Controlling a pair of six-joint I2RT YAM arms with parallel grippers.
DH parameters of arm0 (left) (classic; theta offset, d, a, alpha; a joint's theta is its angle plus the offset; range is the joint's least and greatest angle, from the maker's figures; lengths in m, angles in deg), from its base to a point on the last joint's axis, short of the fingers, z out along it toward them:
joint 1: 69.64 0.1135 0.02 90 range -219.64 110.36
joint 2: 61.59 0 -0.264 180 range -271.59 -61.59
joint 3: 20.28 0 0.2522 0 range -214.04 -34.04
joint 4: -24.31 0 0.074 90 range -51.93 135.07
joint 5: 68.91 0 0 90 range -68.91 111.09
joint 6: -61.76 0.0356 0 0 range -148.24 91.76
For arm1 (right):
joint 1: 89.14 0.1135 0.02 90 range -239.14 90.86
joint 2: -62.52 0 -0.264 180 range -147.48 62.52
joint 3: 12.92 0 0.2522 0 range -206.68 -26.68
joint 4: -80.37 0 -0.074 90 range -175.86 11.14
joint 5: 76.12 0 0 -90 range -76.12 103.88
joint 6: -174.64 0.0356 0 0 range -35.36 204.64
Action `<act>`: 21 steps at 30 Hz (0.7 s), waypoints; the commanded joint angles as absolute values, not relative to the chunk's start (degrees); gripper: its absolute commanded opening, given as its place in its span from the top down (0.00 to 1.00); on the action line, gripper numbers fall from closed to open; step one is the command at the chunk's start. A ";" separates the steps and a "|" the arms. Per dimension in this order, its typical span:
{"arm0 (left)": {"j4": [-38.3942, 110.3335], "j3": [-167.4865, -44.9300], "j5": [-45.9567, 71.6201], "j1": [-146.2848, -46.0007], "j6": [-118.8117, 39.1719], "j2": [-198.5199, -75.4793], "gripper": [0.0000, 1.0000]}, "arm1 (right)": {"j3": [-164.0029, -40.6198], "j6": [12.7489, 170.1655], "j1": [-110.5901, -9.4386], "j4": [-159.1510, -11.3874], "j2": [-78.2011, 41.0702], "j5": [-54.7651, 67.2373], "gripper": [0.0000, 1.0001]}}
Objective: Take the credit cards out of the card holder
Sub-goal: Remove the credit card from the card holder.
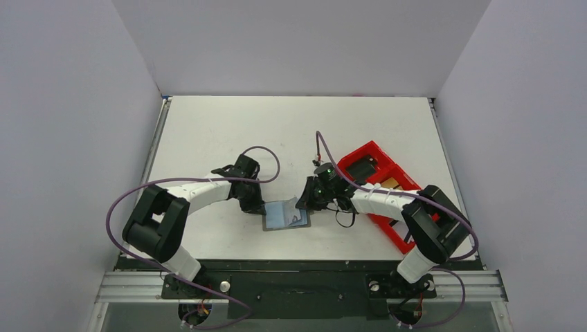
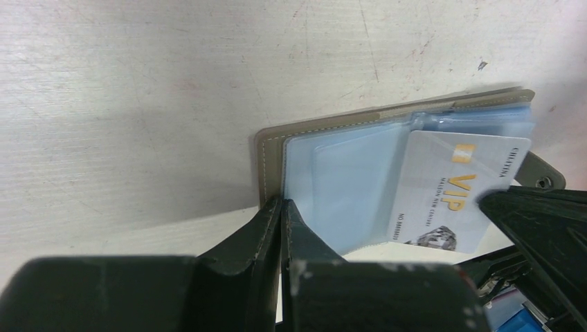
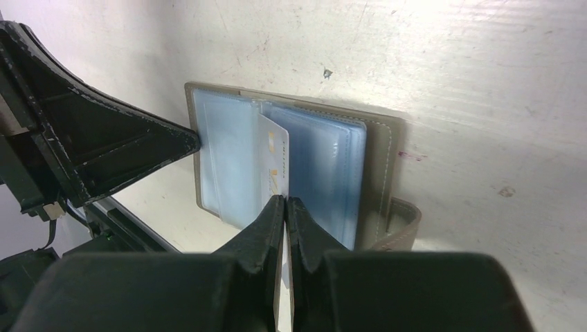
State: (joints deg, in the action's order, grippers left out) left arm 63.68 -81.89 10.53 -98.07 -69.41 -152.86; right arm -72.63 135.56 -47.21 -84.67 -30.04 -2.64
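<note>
The card holder [image 1: 280, 216] lies open on the table, taupe outside [image 2: 271, 149] with blue-grey clear pockets inside [image 3: 325, 159]. My left gripper [image 1: 257, 206] is shut, and its tips [image 2: 282, 203] rest on the holder's left edge. A pale credit card [image 2: 443, 187] with gold "VIP" lettering sticks partway out of a middle pocket. My right gripper [image 3: 285, 199] is shut on this card's near edge; the card [image 3: 273, 149] shows edge-on between its jaws. In the top view the right gripper [image 1: 303, 204] sits at the holder's right side.
A long red tray [image 1: 398, 235] stands to the right, partly under the right arm, holding a black block [image 1: 360, 168] and a yellow-orange card [image 1: 391, 183]. The holder's small tab [image 3: 401, 221] curls up at its right edge. Grey walls enclose the table.
</note>
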 commanded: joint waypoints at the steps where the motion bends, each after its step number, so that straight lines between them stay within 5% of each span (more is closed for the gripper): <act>1: 67.26 -85.55 13.17 -98.05 -67.29 -152.91 1.00 | -71.76 134.28 -48.50 -83.69 -26.46 -1.51 1.00; 6: 68.88 -88.86 11.60 -98.06 -66.80 -151.32 0.93 | -71.40 134.68 -49.46 -83.71 -24.77 -2.50 1.00; 13: 69.12 -92.38 6.61 -97.55 -67.16 -148.72 0.65 | -71.09 136.46 -51.21 -84.97 -21.62 -5.20 1.00; 21: 64.15 -91.81 -0.11 -96.58 -68.92 -146.17 0.55 | -69.61 140.59 -53.32 -91.23 -18.88 -10.79 1.00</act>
State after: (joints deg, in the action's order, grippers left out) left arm 68.42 -90.66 5.26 -97.57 -68.05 -148.73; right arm -70.64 137.66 -52.28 -85.07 -21.51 -7.14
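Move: The credit card, already drawn out across the holder's middle and pinched by the right gripper, has its middle about 9 cm to the right of the left hand, level with it fore and aft, and 2 cm above it. The card holder's middle lies some 7 cm right of and 2 cm back from the left hand, at its height; from the right hand it lies 4 cm left, 2 cm back and 4 cm below. The red tray's middle stands about 26 cm right of the right hand, 3 cm ahead and 3 cm below. Keep the right gripper shut on the card's right edge and lift it about 5 cm, easing a little right and forward, to carry the card up off the holder. Meanwhile bring the left fingertips off the holder's left edge, raise them nearly 7 cm while going forward and then right, and open the gripper not quite halfway, its tips swinging slightly towards the card. ##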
